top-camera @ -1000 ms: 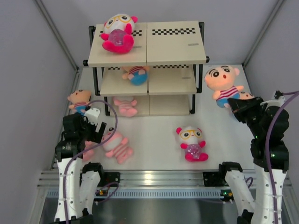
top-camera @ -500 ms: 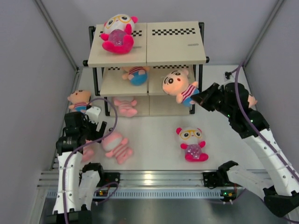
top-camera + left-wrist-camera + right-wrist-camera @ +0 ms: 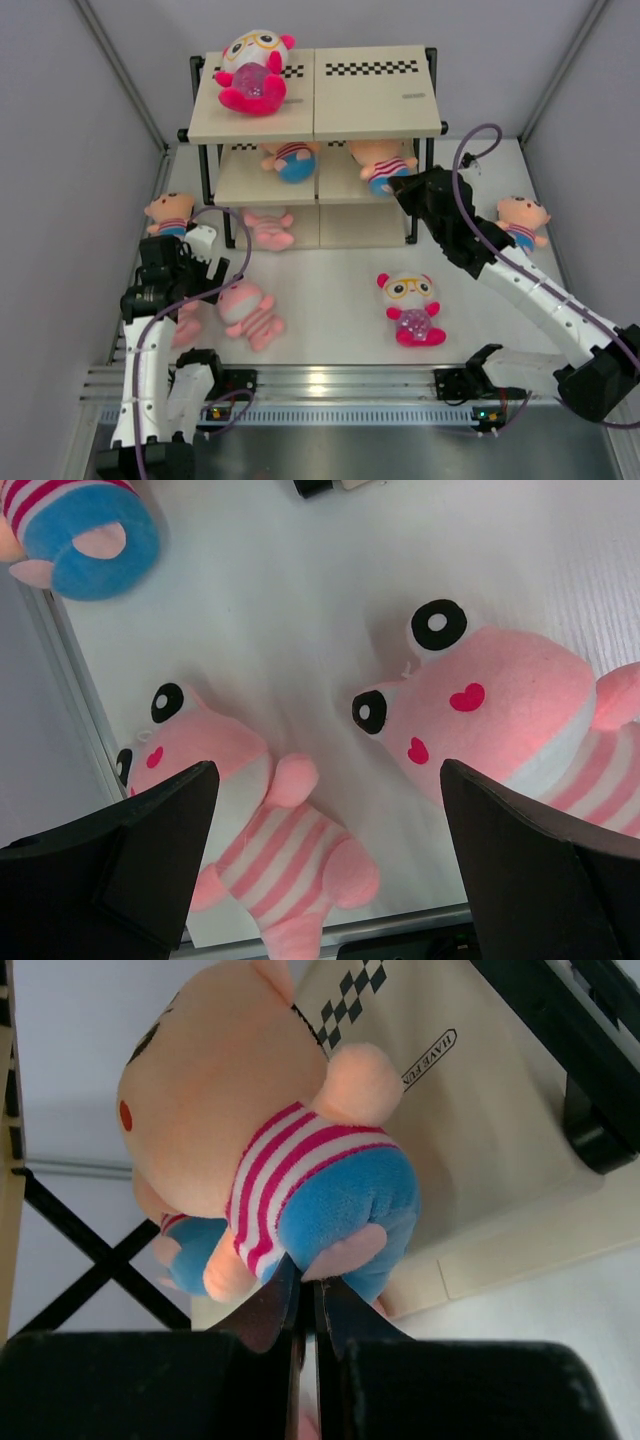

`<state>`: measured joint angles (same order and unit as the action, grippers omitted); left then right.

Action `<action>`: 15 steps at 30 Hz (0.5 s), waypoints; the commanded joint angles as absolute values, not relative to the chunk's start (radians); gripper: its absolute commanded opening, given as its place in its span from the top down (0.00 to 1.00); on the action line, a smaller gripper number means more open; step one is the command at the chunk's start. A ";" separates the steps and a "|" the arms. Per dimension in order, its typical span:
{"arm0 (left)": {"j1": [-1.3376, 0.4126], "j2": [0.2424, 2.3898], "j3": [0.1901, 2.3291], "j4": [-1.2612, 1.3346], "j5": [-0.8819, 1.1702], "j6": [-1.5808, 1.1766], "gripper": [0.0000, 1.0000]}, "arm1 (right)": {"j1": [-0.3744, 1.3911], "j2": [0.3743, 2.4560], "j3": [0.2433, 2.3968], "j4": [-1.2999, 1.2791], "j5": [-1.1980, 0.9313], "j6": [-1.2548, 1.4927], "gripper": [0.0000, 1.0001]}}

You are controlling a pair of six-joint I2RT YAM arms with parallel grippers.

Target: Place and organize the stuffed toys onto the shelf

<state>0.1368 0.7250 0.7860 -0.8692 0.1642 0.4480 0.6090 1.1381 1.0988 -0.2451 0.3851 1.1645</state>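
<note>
My right gripper (image 3: 400, 186) is shut on the foot of a peach stuffed toy (image 3: 270, 1150) in a striped shirt, holding it over the right half of the shelf's (image 3: 370, 100) middle board. The shelf also carries a white-and-magenta toy (image 3: 252, 72) on top, a peach toy (image 3: 290, 160) on the middle board and a pink toy (image 3: 268, 226) at the bottom. My left gripper (image 3: 330, 770) hangs open above two pink striped toys (image 3: 265, 845) (image 3: 500, 710) on the table, touching neither.
Loose on the white table lie a peach toy (image 3: 168, 212) at the left wall, another peach toy (image 3: 522, 220) at the right, and a white-and-magenta toy (image 3: 410, 305) in front of the shelf. Grey walls close in both sides.
My right arm swung from the table's right side to the shelf, carrying the peach toy over to the middle board. The left arm barely moved.
</note>
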 commanded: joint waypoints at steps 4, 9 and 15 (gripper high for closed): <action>0.143 0.752 0.841 -0.867 0.183 0.453 0.01 | 0.656 1.184 1.111 -0.112 0.609 1.338 1.00; 0.143 0.791 0.850 -0.859 0.167 0.463 0.01 | 0.684 1.232 1.140 -0.132 0.683 1.365 0.82; 0.143 0.833 0.847 -0.847 0.164 0.465 0.01 | 0.709 1.201 1.132 -0.114 0.703 1.324 0.50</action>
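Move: The blue-trousered stuffed toy is already pinched at its lower end by the shut right fingers, its middle about 6 cm ahead and 3 cm left. The spot for it, on the right half of the middle shelf, lies some 8 cm ahead, 4 cm left and 6 cm down. The matching toy on the left half sits roughly 16 cm left and 5 cm ahead. From the left hand, the held toy is about 20 cm ahead, 29 cm right and 16 cm up. Ease the right gripper forward about 2.5 cm and down some 2 cm to set the toy onto the middle shelf's right half, turning the wrist roughly 15 degrees clockwise as it goes in. Over the last part of the reach, open the fingers to about half and let go of the toy's lower end. ##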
